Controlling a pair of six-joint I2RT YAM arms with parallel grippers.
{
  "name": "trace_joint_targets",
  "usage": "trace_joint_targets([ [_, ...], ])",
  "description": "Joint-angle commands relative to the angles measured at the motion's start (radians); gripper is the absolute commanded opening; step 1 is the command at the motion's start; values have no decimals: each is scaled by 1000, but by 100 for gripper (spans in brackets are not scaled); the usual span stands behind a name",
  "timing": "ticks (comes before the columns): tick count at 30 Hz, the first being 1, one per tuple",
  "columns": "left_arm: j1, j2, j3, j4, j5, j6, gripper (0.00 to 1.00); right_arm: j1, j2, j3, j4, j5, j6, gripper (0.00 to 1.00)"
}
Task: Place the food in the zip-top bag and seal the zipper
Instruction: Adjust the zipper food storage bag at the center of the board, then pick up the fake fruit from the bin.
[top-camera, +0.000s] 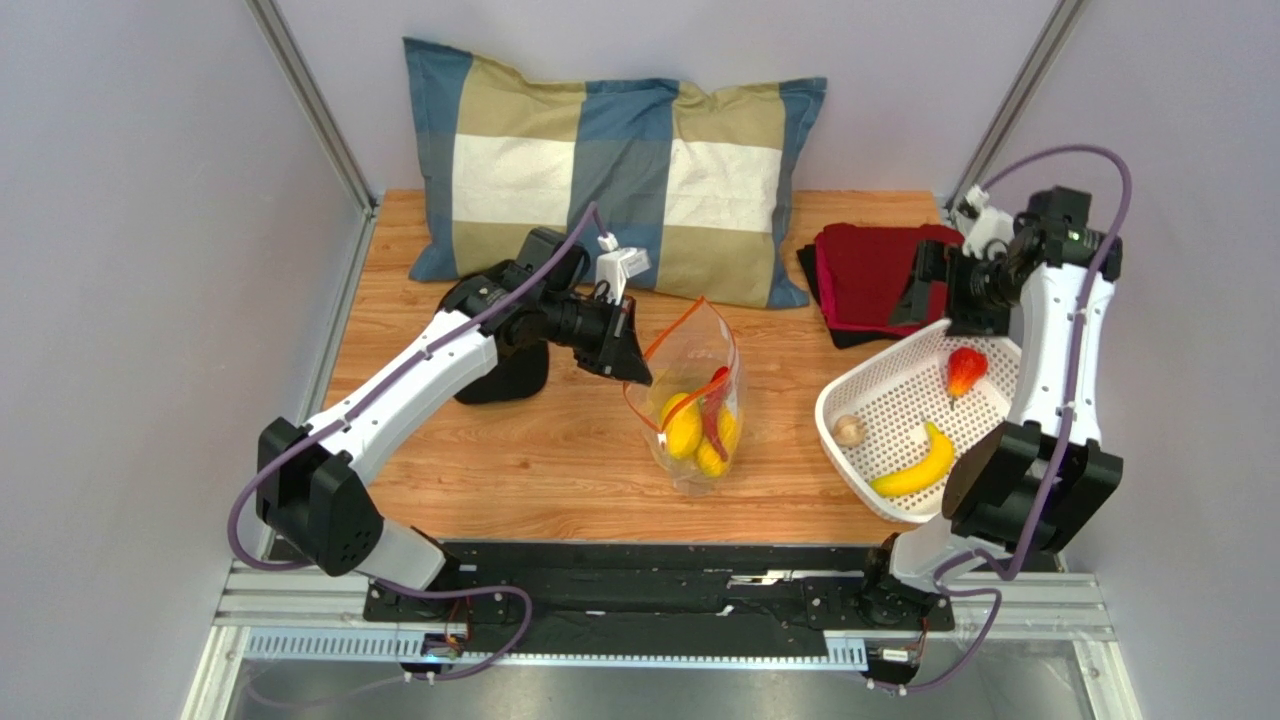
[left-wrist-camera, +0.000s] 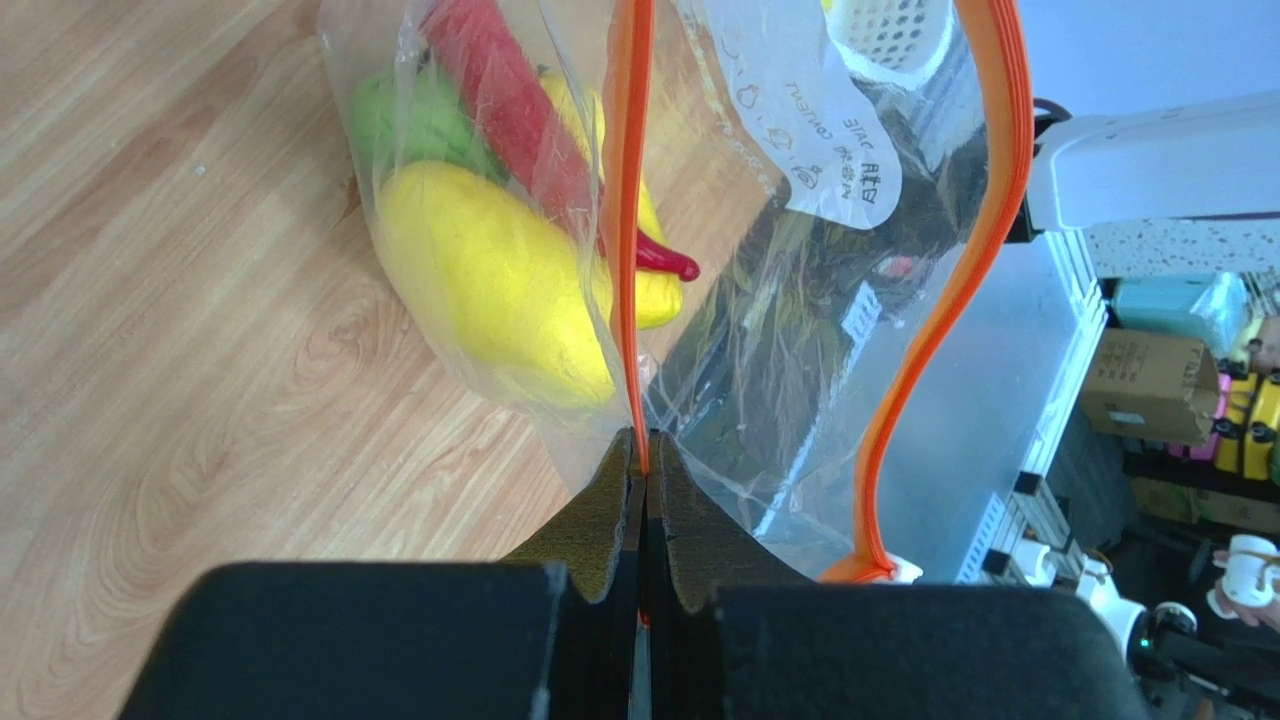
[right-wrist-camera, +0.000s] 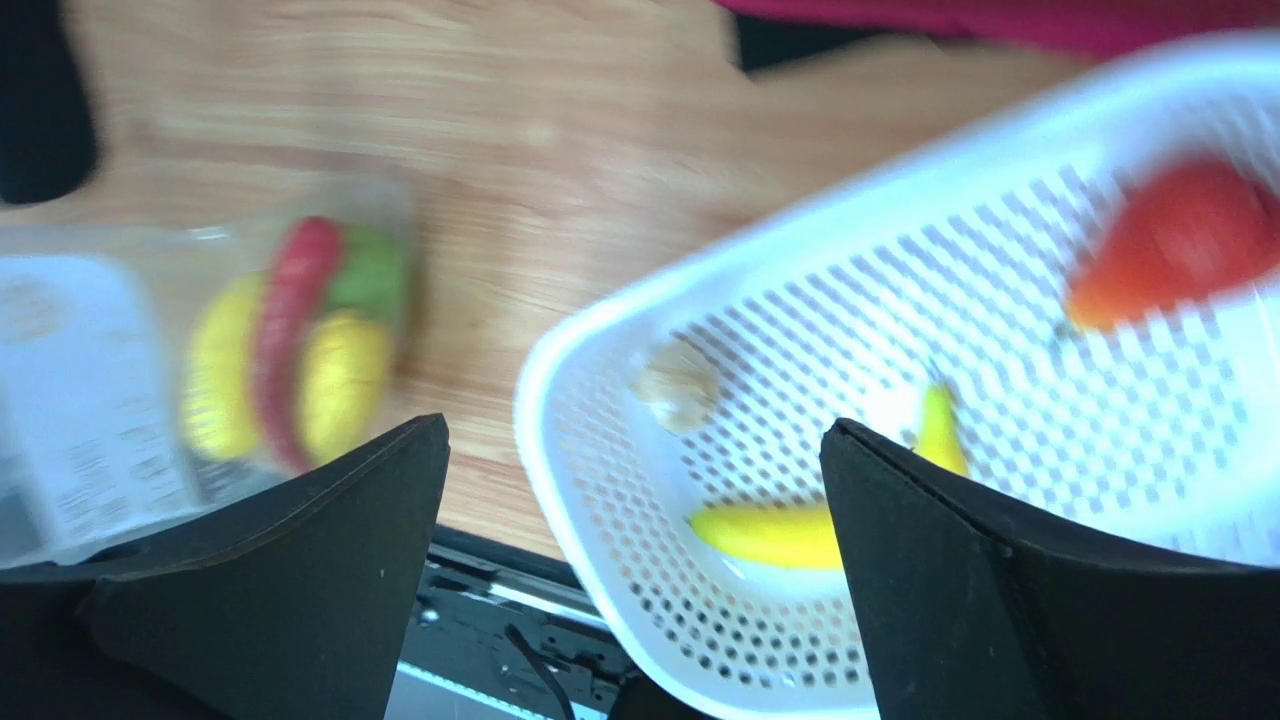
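The clear zip-top bag (top-camera: 694, 408) stands mid-table with its mouth open. My left gripper (top-camera: 628, 354) is shut on the near edge of the orange zipper (left-wrist-camera: 628, 225), which runs up from between the pads (left-wrist-camera: 601, 503). The zipper's white slider (left-wrist-camera: 906, 569) sits at the far strip's end. Inside the bag lie yellow pieces (left-wrist-camera: 496, 285), a red piece (left-wrist-camera: 511, 105) and a green piece (left-wrist-camera: 413, 120). My right gripper (right-wrist-camera: 634, 426) hangs open and empty above the white basket (right-wrist-camera: 564, 375). The basket holds a banana (top-camera: 917, 467), a red piece (top-camera: 966, 369) and a beige round piece (top-camera: 849, 429).
A checked pillow (top-camera: 601, 165) lies along the back of the table. A folded dark red cloth (top-camera: 879, 278) sits behind the basket. A black object (top-camera: 504, 375) rests under the left arm. The basket sits on the table near its front right.
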Motion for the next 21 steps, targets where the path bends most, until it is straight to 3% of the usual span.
trace_joint_targets([
  [1,-7,5,59,9,11,9,0,-99,-98,-197,139,267,21,100],
  [11,-7,18,67,-16,1,42,0,-143,-42,-409,403,568,79,99],
  [21,-9,19,69,-25,1,62,0,-192,133,-411,551,545,116,95],
])
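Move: The red pepper in the white basket lies about 16 cm to the right of the right hand, a couple of centimetres ahead and some 20 cm below. Lower still, the banana is roughly 11 cm back and 10 cm to the right, the small onion about 7 cm back and almost level sideways, and the folded red cloth some 17 cm ahead and 7 cm right. From the left hand the pepper is around 48 cm right, 10 cm ahead and 18 cm down. Sweeping right and down in about equal parts, roughly 15 cm each, and a little back, the right hand drops towards the red pepper with its fingers staying wide open, while the wrist swings clockwise and stands the fingers nearly upright. It doesn't reach the pepper yet. The left hand stays nearly in place, keeping its pinch on the bag's orange zipper edge. ##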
